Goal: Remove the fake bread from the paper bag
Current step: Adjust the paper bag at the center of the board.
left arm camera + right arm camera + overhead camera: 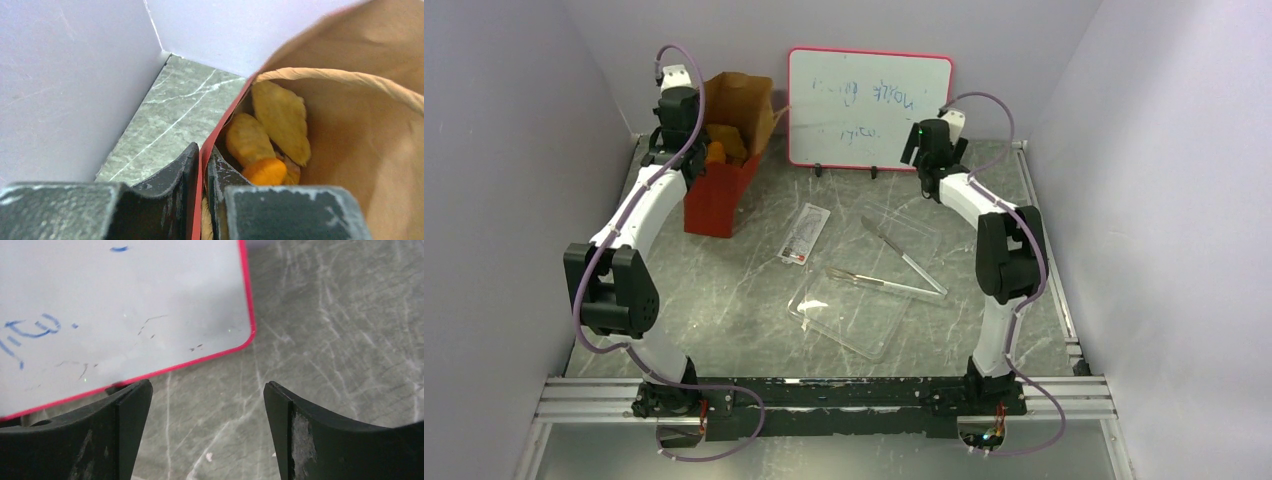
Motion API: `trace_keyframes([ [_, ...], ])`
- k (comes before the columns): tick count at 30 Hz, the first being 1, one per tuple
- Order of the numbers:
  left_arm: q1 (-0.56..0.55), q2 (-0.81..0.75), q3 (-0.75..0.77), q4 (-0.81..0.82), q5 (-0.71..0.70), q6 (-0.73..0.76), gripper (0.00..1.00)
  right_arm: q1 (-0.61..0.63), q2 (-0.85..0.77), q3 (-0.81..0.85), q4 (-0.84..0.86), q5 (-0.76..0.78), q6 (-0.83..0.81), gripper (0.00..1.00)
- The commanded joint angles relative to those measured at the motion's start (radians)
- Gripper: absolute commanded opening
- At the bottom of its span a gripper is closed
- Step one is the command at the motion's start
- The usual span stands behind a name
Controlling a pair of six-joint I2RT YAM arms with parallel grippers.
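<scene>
The paper bag [721,195], red outside and brown inside, stands at the back left of the table with its mouth open. My left gripper [202,167] is shut on the bag's red left wall [220,125], one finger outside and one inside. Inside lie pieces of fake bread: two yellow pieces [280,117] and an orange end [265,171]; from above the fake bread [717,152] shows as an orange patch. My right gripper [207,405] hangs open over bare table at the whiteboard's lower corner, with nothing between its fingers.
A red-framed whiteboard [869,108] stands at the back centre. A clear plastic tray [854,312], a second clear piece [902,228], metal tongs [884,283] and a flat packet [804,235] lie mid-table. Purple walls close in both sides.
</scene>
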Motion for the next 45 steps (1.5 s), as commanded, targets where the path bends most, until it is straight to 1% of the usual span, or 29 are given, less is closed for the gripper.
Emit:
trace_keyframes([
  [1,-0.005,0.015,0.055,0.105,-0.059,0.003,0.07,-0.052,0.035,0.033,0.032,0.012,0.038,0.82],
  [4,0.004,0.001,0.030,0.086,-0.107,-0.040,0.07,-0.061,0.035,0.039,0.042,0.002,0.028,0.82],
  [6,0.030,-0.017,-0.009,0.079,-0.087,-0.113,0.07,-0.062,0.035,0.045,0.044,-0.005,0.023,0.82],
  [7,0.045,-0.019,-0.017,0.058,-0.076,-0.150,0.07,-0.061,0.061,0.048,0.042,-0.006,0.022,0.82],
  [9,0.080,-0.024,-0.030,0.014,-0.034,-0.231,0.07,-0.061,0.066,0.049,0.037,-0.001,0.014,0.82],
  [12,0.114,-0.040,-0.058,0.014,0.030,-0.353,0.07,-0.068,0.061,0.038,0.042,0.010,0.005,0.82],
  [16,0.136,-0.014,-0.027,0.028,0.142,-0.460,0.07,-0.093,0.050,0.019,0.064,0.015,0.006,0.82],
  [21,0.138,0.028,0.006,0.131,0.271,-0.532,0.07,-0.163,0.062,0.028,0.079,-0.014,0.023,0.82],
  [29,0.144,0.099,0.081,0.217,0.387,-0.606,0.07,-0.223,0.141,0.091,0.076,-0.055,0.009,0.82],
  [33,0.146,0.132,0.135,0.207,0.406,-0.640,0.07,-0.243,0.163,0.099,0.086,-0.066,0.026,0.82],
  [38,0.161,0.166,0.136,0.219,0.443,-0.721,0.07,-0.251,0.196,0.126,0.087,-0.079,0.023,0.82],
  [41,0.178,0.185,0.147,0.165,0.452,-0.772,0.07,-0.251,0.207,0.134,0.092,-0.088,0.019,0.81],
  [45,0.219,0.183,0.146,0.068,0.387,-0.819,0.07,-0.251,0.213,0.132,0.094,-0.105,0.017,0.81],
])
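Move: The left hand already pinches the paper bag's left rim; the bag's middle lies about 8 cm to its right, 5 cm back and 12 cm below. The bread inside is some 8 cm right, 3 cm ahead and 10 cm down, and the flat package about 31 cm right, 13 cm back and 27 cm down. From the right hand, the bag's middle is roughly 52 cm left and 11 cm back, near level. Left, still pinching the bag's rim, swings left, then 10 cm forward-right, rolling left-side-down; right retreats 12 cm right. ##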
